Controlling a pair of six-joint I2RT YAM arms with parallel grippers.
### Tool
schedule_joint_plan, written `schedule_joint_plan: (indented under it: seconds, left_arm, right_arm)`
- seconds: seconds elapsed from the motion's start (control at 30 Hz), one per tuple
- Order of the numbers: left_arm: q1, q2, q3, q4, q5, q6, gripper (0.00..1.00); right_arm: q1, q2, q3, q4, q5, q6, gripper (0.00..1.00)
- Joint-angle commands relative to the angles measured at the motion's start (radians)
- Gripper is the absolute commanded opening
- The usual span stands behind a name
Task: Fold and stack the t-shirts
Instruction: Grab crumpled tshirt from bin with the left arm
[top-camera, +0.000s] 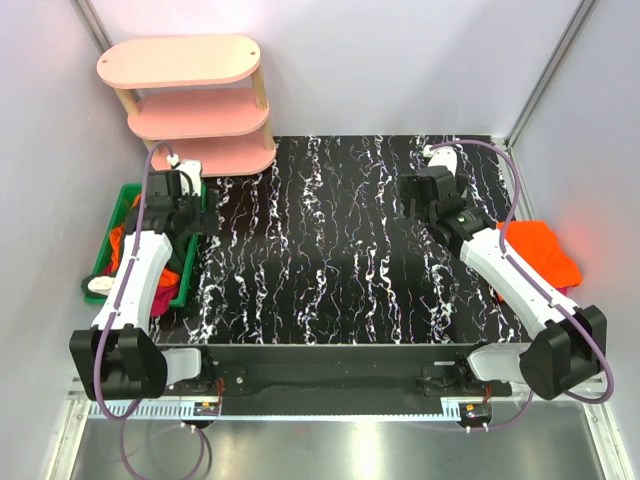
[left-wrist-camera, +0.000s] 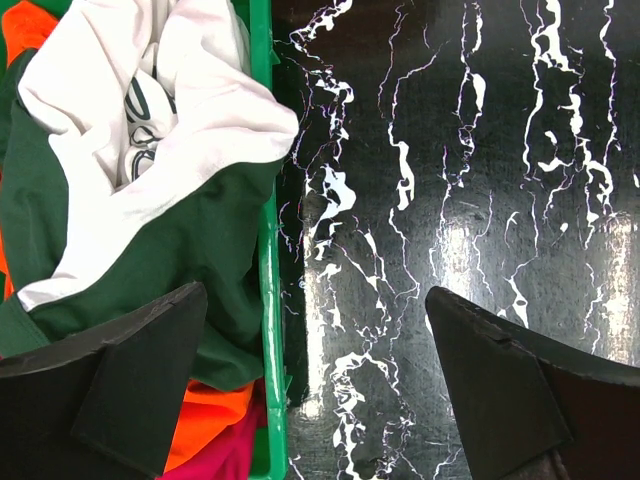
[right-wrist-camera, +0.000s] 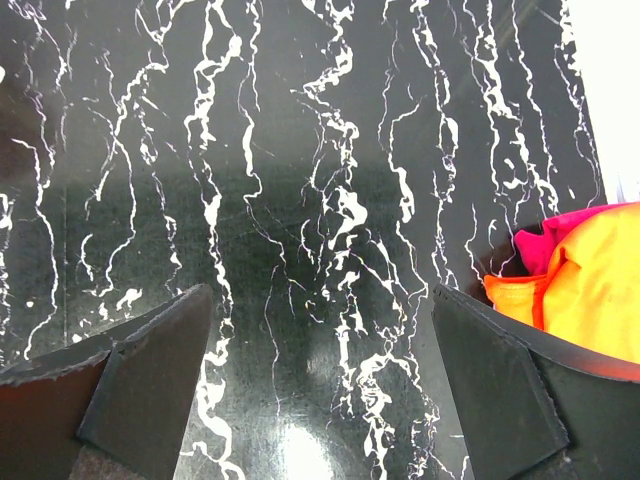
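A white t-shirt with dark green sleeves and black print (left-wrist-camera: 150, 130) lies crumpled in a green bin (left-wrist-camera: 265, 260), on top of an orange shirt (left-wrist-camera: 205, 415) and a magenta one (left-wrist-camera: 232, 450). My left gripper (left-wrist-camera: 315, 400) is open and empty, above the bin's right rim, one finger over the clothes and one over the table; it also shows in the top view (top-camera: 190, 212). My right gripper (right-wrist-camera: 320, 400) is open and empty above the bare marble table, as the top view shows (top-camera: 425, 200). An orange shirt (right-wrist-camera: 600, 280) lying on a magenta one (right-wrist-camera: 545, 245) sits to its right.
The black marble-pattern table (top-camera: 350, 250) fills the middle. The green bin (top-camera: 125, 200) stands at its left edge. A pink three-tier shelf (top-camera: 190, 100) stands at the back left. The orange pile (top-camera: 545, 250) lies at the table's right edge. Grey walls close in on both sides.
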Motion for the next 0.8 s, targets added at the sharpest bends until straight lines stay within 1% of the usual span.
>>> schedule_joint_plan:
  seconds: [0.0,0.3,0.4,0.47,0.57,0.6,0.67,0.7,0.77]
  left_arm:
    - [0.011,-0.018,0.006,0.036,-0.019,-0.019,0.99]
    - [0.033,-0.012,0.006,0.036,-0.006,-0.028,0.99]
    - [0.034,-0.009,0.006,0.038,-0.020,-0.019,0.99]
    - [0.045,0.004,0.013,0.036,-0.054,-0.021,0.99]
    - [0.120,0.025,0.032,0.030,-0.025,-0.033,0.99]
    - [0.169,0.030,0.038,0.027,-0.007,-0.033,0.99]
    - [0.209,0.051,0.059,0.022,0.006,-0.031,0.99]
    - [0.250,0.060,0.068,0.019,0.038,-0.025,0.99]
    - [0.290,0.102,0.107,0.016,0.066,-0.021,0.99]
  right_arm:
    - [0.002,0.011,0.002,0.040,0.015,0.008,1.00]
    - [0.002,0.031,0.022,0.047,0.049,0.013,1.00]
    - [0.002,0.035,0.017,0.049,0.061,0.011,1.00]
    - [0.002,0.032,0.011,0.049,0.063,0.011,1.00]
    - [0.002,0.023,0.006,0.049,0.063,0.013,1.00]
    - [0.002,0.020,0.005,0.049,0.064,0.011,1.00]
    - [0.002,0.009,-0.003,0.049,0.066,0.011,1.00]
    - [0.002,0.008,-0.006,0.049,0.072,0.013,1.00]
    - [0.002,0.002,-0.017,0.049,0.075,0.017,1.00]
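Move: The dark green and white t-shirt lies crumpled on top in the green bin, some 10 cm to the left hand's left, about 2 cm back and 12 cm below it; the bin's own middle is roughly 13 cm left and 5 cm back. An orange cloth lies about 9 cm left and 13 cm back, and a magenta cloth just nearer, about 9 cm left and 17 cm back. From the right hand the t-shirt is some 62 cm left and 4 cm back. The left hand creeps left by only about a centimetre at first, then swings quickly on to the left, some 7 cm in all, across the bin's right rim and in over the t-shirt, still gathering speed at the end. The swing turns the hand some 15 degrees counter-clockwise while it starts to sink by about a centimetre, the fingers staying wide open and pointing forward and down, clear above the cloth and touching nothing. ##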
